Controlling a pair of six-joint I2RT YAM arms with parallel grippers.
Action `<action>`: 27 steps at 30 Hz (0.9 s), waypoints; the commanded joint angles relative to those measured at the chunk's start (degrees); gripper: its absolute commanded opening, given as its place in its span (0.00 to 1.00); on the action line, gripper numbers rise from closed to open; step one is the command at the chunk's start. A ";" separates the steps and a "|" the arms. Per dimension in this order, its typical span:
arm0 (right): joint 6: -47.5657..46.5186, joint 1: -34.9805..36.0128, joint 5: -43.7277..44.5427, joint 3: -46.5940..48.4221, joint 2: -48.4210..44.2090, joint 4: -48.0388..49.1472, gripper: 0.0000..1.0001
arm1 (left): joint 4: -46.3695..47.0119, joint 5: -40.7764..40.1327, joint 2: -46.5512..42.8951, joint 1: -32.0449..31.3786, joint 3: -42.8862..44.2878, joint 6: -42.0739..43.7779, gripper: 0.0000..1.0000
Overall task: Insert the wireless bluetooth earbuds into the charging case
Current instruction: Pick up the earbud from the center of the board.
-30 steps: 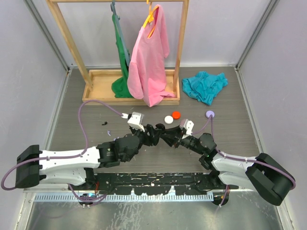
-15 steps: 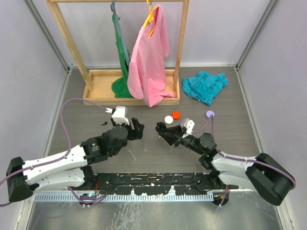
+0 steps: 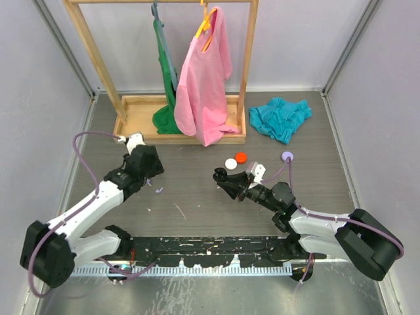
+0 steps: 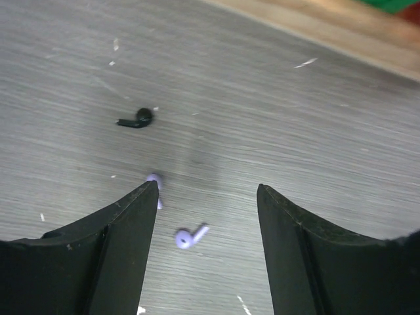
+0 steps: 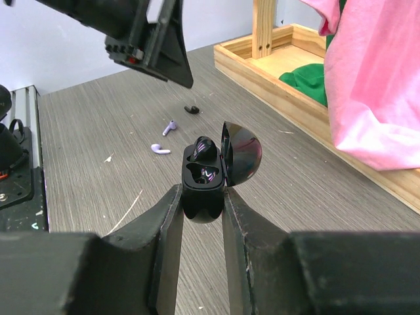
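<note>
My right gripper is shut on the black charging case, held upright above the table with its lid open. A black bud appears to sit in the case's far slot. The near slot looks hollow. My left gripper hovers open over the loose earbuds at the left of the table. A lilac earbud lies between its fingers, a second lilac one by the left fingertip, and a black one beyond. From the right wrist, the lilac buds and the black bud show behind the case.
A wooden rack with pink and green garments stands at the back. A teal cloth lies at the back right. Small round red, white and lilac objects sit near the right gripper. Thin white scraps dot the table.
My left arm has swung away from the case, to the left and further back, and now hangs over the loose buds. The right gripper and case have stayed put.
</note>
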 commanded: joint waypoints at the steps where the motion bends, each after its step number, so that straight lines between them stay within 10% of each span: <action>1: 0.25 -0.07 0.75 0.87 -0.06 3.21 0.01 | -0.68 7.12 6.81 7.37 2.67 4.48 0.63; 27: 0.02 -0.07 1.28 1.04 0.33 2.57 0.01 | -1.10 19.49 32.77 21.03 13.58 10.89 0.58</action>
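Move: The black earbud still on the board lies about 5 cm ahead of the left hand, 6 cm to its left and some 13 cm below. Of the two lavender earbuds, the nearer one is about level with the hand and 4 cm to its left, the other roughly 3 cm back and straight below, both down on the board too. From the right hand, that black earbud is some 13 cm ahead, 27 cm left and 17 cm below. Towards the black earbud the left hand sinks about 10 cm, swinging left early on and then easing forward, about 5 cm each way, as the fingers tip some 20 degrees steeper to the board. They stay open, ending just above the earbud with no contact to be seen; the right hand keeps its hold on the open charging case. ##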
